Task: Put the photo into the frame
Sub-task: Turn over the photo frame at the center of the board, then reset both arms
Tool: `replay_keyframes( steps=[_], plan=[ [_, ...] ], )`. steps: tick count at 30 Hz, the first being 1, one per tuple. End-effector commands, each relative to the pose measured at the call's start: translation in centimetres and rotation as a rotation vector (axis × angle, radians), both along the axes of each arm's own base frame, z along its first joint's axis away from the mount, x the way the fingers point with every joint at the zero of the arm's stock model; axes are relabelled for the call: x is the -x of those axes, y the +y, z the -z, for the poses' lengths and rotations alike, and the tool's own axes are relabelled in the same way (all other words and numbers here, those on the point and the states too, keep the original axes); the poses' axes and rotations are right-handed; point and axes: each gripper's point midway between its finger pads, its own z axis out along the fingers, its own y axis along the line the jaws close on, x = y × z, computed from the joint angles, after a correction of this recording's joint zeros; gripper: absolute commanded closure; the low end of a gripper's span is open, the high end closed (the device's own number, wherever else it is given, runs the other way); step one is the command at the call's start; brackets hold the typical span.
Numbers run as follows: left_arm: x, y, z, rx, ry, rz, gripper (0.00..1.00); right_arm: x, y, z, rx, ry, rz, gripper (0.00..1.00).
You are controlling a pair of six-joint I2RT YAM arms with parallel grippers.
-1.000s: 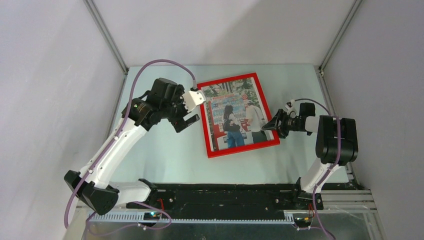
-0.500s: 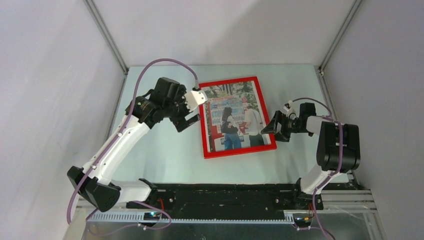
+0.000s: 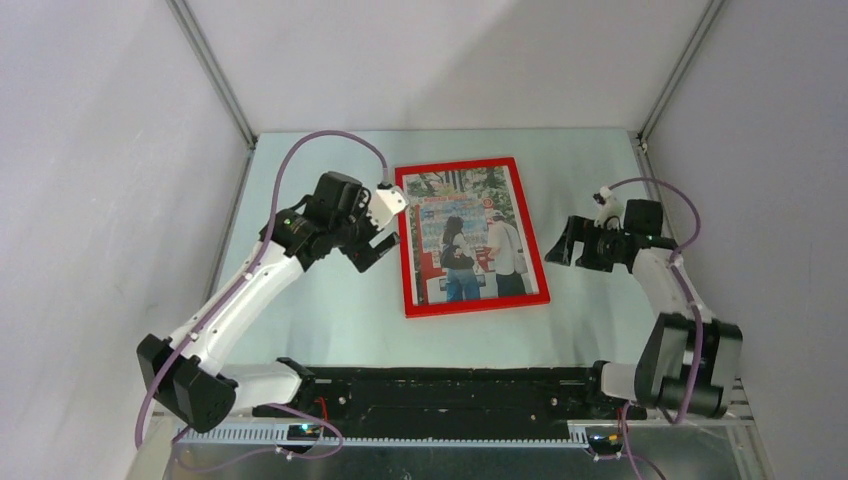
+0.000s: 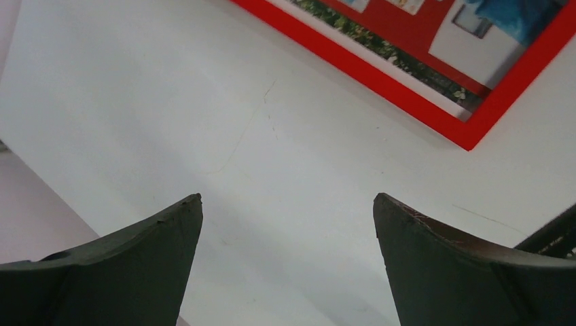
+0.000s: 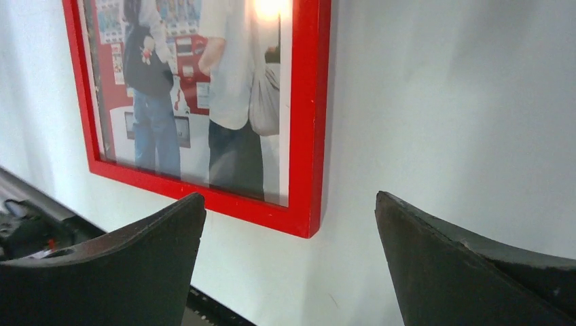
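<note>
The red frame (image 3: 475,304) lies flat on the pale table, front up, with the photo (image 3: 468,235) of two people at a vending machine showing inside it. My left gripper (image 3: 384,228) hovers open just off the frame's left edge; its wrist view shows bare table between the fingers (image 4: 287,204) and a corner of the frame (image 4: 380,71) above. My right gripper (image 3: 562,245) stands open a short way right of the frame's right edge, touching nothing. In its wrist view the frame's near corner (image 5: 309,136) and the photo (image 5: 231,81) lie ahead of the open gripper (image 5: 291,200).
A black rail (image 3: 450,390) with the arm bases runs along the near edge. Grey enclosure walls (image 3: 100,200) with metal posts close in the table left, right and behind. Purple cables loop over both arms.
The right gripper has opened and pulled back to the right, away from the frame's edge. The frame has turned from tilted to nearly square. The left gripper has drifted slightly down-left.
</note>
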Motion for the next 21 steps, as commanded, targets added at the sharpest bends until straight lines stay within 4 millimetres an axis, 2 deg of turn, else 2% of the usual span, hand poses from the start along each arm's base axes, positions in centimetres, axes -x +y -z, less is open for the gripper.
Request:
replay_keyframes(
  steps=[1,5,6,7,8,9,12,15,17,21],
  plan=[
    [-2.1,1.7,-2.3,0.119,-0.165,-0.190,0.00,-1.5,-1.9,-5.5,0.146,-0.254,0.025,0.01],
    [-2.7,4.1,-2.9,0.212,-0.237,-0.332,0.00,-1.6,-2.8,-9.7,0.222,-0.425,0.067,0.01],
    [-2.4,4.5,-3.6,0.253,-0.262,-0.364,0.00,-1.6,-3.1,-10.3,0.240,-0.448,0.077,0.01],
    [-2.7,5.6,-3.5,0.272,-0.280,-0.407,0.00,-1.3,-3.1,-11.2,0.252,-0.484,0.084,0.01],
    [-2.7,6.1,-4.7,0.323,-0.321,-0.441,0.00,-1.2,-3.3,-12.1,0.264,-0.516,0.094,0.01],
    [-2.4,7.4,-4.8,0.359,-0.342,-0.499,0.00,-1.1,-3.3,-12.5,0.269,-0.530,0.099,0.01],
    [-2.3,9.6,-6.3,0.454,-0.432,-0.595,0.00,-0.7,-3.3,-14.2,0.272,-0.592,0.120,0.01],
    [-1.3,11.5,-6.9,0.526,-0.500,-0.679,0.00,-0.7,-3.4,-15.2,0.279,-0.629,0.137,0.01],
    [-1.0,12.2,-7.6,0.555,-0.541,-0.706,0.00,-0.7,-3.4,-15.6,0.281,-0.644,0.138,0.01],
    [-1.0,13.0,-7.5,0.578,-0.565,-0.755,0.00,-0.7,-3.8,-15.6,0.304,-0.645,0.155,0.01]
  ],
)
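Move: The photo frame already lies face up and free. Its middle is about 24 cm right of the left hand, 9 cm ahead and 20 cm below; its near-left corner is roughly 13 cm right of that hand and 7 cm back. From the right hand, the frame's middle is some 17 cm left, 8 cm ahead and 8 cm below, with its near-right corner about 4 cm left and 4 cm back. Both hands head away from the photo frame with fingers staying wide open, touching nothing. The left sweeps about 12 cm left and, after a tiny dip, rises some 6 cm, swinging counter-clockwise as its fingers tip up and its left side drops. The right climbs quickly by roughly 13 cm, easing off, its fingers tipping up as well. ##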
